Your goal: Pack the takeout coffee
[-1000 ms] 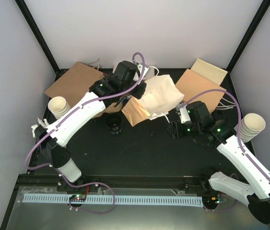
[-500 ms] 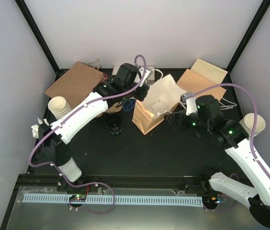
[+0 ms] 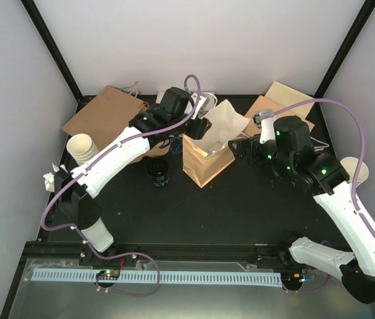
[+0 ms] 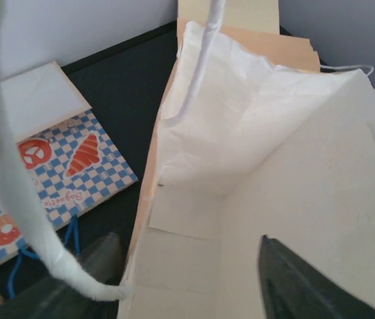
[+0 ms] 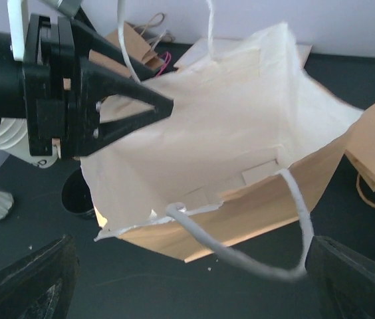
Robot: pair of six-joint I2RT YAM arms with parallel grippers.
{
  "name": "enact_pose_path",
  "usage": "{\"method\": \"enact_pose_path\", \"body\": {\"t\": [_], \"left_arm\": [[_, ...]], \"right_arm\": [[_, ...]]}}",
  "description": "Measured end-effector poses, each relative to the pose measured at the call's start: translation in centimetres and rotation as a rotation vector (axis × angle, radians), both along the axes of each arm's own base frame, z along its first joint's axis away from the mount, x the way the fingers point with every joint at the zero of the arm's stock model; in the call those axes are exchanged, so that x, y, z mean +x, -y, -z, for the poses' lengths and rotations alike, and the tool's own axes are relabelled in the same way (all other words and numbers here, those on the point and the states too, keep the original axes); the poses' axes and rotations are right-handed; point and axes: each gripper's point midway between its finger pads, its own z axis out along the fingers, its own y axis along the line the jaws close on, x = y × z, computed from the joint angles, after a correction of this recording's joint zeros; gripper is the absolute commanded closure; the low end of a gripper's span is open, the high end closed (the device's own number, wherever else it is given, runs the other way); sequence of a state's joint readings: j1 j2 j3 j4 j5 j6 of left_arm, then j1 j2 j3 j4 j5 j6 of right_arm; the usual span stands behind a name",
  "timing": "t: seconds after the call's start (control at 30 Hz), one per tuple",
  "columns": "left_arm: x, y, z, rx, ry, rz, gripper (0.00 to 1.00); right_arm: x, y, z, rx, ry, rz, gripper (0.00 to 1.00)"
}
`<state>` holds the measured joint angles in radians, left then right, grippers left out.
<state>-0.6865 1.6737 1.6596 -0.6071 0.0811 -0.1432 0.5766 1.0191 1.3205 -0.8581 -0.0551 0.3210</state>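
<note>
One takeout coffee (image 3: 158, 173), a short cup with a black lid, stands on the black table left of an upright, open brown paper bag (image 3: 207, 158). The cup's dark rim (image 5: 78, 196) peeks out beside the bag (image 5: 227, 166). My left gripper (image 3: 197, 127) hovers open over the bag's left rim. In the left wrist view its jaws (image 4: 194, 286) straddle the bag's side wall (image 4: 144, 239), and a white handle (image 4: 14, 186) hangs past one finger. My right gripper (image 3: 242, 151) is open just right of the bag, nothing between its fingers (image 5: 21, 279). The bag's near handle loop (image 5: 260, 259) droops towards them.
Flat brown bags lie at the back left (image 3: 104, 109) and back right (image 3: 277, 106). Stacks of cream paper cups stand at the left edge (image 3: 81, 147) and right edge (image 3: 355, 169). A blue-checkered printed bag (image 4: 41, 179) lies flat behind the open bag. Crumpled paper (image 3: 49, 178) sits at the left.
The bag went from slumped and crumpled to standing upright and open. My left gripper opened and let go of its rim. My right gripper opened wider and moved back beside the bag.
</note>
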Motion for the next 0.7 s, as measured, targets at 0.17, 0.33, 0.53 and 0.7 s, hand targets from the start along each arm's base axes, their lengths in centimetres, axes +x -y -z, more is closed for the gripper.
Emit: {"method": "enact_pose_path", "body": {"t": [0.17, 0.33, 0.53, 0.7], "left_arm": [[-0.7, -1.3, -1.6, 0.005, 0.03, -0.017, 0.22], [-3.0, -4.7, -5.1, 0.001, 0.081, -0.077, 0.22], [-8.3, -11.1, -6.3, -0.036, 0.121, -0.176, 0.01], [-9.3, -16.1, -1.6, -0.025, 0.056, -0.332, 0.01]], "right_arm": [[0.3, 0.5, -2.1, -0.019, 0.058, 0.014, 0.04], [0.4, 1.1, -3.9, -0.029, 0.112, 0.025, 0.04], [0.0, 1.4, -4.3, -0.033, 0.128, 0.023, 0.04], [-0.4, 1.6, -4.4, -0.031, 0.137, 0.022, 0.04]]}}
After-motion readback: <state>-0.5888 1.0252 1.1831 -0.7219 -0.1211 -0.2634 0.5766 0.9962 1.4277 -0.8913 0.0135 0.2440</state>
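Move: The black cup stands about 15 cm to the left hand's left, some 4 cm farther out and 24 cm below. The open paper bag's middle is about 10 cm ahead of this hand, 3 cm to its right and 15 cm down; the cup carrier lies about 13 cm ahead and 23 cm left, also some 24 cm below. From the right hand, the cup is about 16 cm ahead, 29 cm left and 29 cm down, the bag 19 cm ahead and 12 cm left. Leaving the bag's rim and handle, the left hand sweeps about 16 cm left and 9 cm back towards the base, rising some 6 cm over the way and then dropping nearly as much, to come in behind the black cup. Its half-open fingers spread fully while the wrist turns about 20 degrees counter-clockwise. The right hand, still wide open, rises about 4 cm and tips its fingers up slightly. ##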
